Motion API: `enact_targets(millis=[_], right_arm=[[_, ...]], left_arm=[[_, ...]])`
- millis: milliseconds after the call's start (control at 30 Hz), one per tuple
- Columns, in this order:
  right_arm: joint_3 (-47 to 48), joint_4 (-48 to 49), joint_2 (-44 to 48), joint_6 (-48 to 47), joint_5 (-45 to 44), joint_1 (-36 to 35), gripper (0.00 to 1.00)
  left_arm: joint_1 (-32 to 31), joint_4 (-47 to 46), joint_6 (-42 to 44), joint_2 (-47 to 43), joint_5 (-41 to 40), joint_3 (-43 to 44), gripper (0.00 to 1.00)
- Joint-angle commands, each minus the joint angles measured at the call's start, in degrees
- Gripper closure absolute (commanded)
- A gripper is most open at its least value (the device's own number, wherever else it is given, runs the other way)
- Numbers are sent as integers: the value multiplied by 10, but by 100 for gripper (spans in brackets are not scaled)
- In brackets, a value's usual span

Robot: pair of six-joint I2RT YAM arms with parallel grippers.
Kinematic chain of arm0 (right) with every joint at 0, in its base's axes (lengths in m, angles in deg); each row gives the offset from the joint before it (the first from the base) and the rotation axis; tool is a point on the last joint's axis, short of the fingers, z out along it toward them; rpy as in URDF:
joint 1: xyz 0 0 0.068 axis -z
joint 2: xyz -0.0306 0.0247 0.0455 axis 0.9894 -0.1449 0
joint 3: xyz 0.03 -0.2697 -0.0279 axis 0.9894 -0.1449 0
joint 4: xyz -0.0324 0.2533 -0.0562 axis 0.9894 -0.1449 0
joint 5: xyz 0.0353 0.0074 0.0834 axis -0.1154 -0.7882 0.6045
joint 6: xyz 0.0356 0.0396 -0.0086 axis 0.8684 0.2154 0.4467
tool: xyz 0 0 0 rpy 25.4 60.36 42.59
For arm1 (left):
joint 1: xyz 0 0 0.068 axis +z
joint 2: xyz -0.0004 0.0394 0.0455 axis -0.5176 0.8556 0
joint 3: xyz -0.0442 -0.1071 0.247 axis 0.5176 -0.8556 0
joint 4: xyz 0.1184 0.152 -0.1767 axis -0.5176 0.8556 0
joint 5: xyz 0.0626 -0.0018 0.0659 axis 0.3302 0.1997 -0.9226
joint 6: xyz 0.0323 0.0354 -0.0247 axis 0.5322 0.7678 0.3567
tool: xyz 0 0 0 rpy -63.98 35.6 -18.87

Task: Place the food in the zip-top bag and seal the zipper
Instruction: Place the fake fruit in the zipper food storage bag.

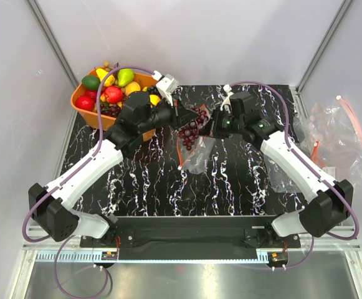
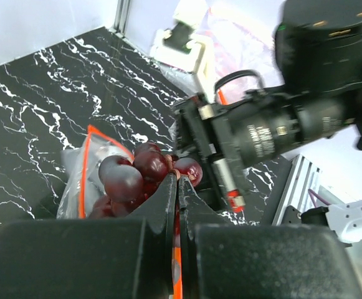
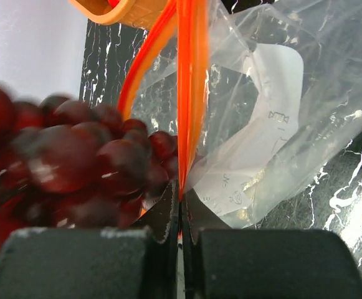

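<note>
A dark purple grape bunch [image 1: 193, 129] hangs between my two grippers, at the mouth of the clear zip-top bag [image 1: 199, 159], which droops to the table. My right gripper [image 3: 181, 184] is shut on the orange-red zipper [image 3: 190, 75], with the grapes [image 3: 75, 162] just to its left. My left gripper [image 2: 177, 176] is shut too, an orange strip showing between its jaws. The grapes [image 2: 124, 177] lie right at its tips, over the bag [image 2: 75, 168]. From above, the left gripper [image 1: 179, 117] and right gripper [image 1: 210, 128] face each other. More food lies in the basket, including a red apple [image 1: 113, 94].
The orange basket [image 1: 102, 122] with fruit stands at the back left, right behind the left arm. A heap of spare clear bags [image 1: 333, 137] lies at the right edge of the black marbled mat [image 1: 143, 180]. White walls close in the sides and back.
</note>
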Motion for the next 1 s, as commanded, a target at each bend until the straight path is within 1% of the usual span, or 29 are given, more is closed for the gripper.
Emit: enact_targets(millis=[0, 133, 367, 467, 500, 600, 667, 767, 867, 967], right_arm=[[0, 16, 33, 4, 16, 7, 100], [-2, 13, 41, 3, 9, 12, 100], [-22, 28, 31, 11, 16, 24, 100], [-23, 32, 38, 17, 17, 31, 100], [-22, 33, 39, 19, 17, 31, 100], [-22, 36, 44, 23, 24, 31, 100], [-21, 39, 45, 25, 23, 33, 100], [-18, 36, 45, 23, 20, 34, 100], [-20, 35, 48, 23, 19, 38, 100], [-18, 33, 50, 21, 18, 43, 100]], left_arm=[[-2, -61, 1, 2, 1, 4, 100], [-2, -49, 13, 8, -9, 2, 100], [-3, -83, 2, -4, 50, -7, 100], [-2, -37, 58, -8, 31, 0, 100], [-2, -27, 90, -11, 22, -1, 100], [-3, 25, 146, 0, 6, 9, 100], [-3, 60, 162, 7, -3, 22, 100], [-2, 76, 175, 15, -18, 24, 100], [1, 75, 180, 20, 2, 24, 100], [1, 104, 205, 34, 21, 35, 100]])
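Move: From the left fingers, which hold the grapes hanging about 5 cm below them, the mouth of the zip-top bag lies roughly 10 cm below, 2 cm back and 1 cm to the left. The orange basket is about 25 cm left, 10 cm farther out and 20 cm lower. The right hand pinches the zipper strip; the mouth's middle lies some 4 cm to its left and 2 cm lower, about level fore and aft, and the grapes about 5 cm left, 1 cm back and 4 cm above it. Downward goes the left hand after nearly hovering for the first half, sinking about 5.5 cm with the grapes towards the bag's mouth while its fingers tip some 15 degrees further down. The right hand keeps its pinch on the zipper strip and draws it about 2 cm to the right. Both grippers stay shut. ##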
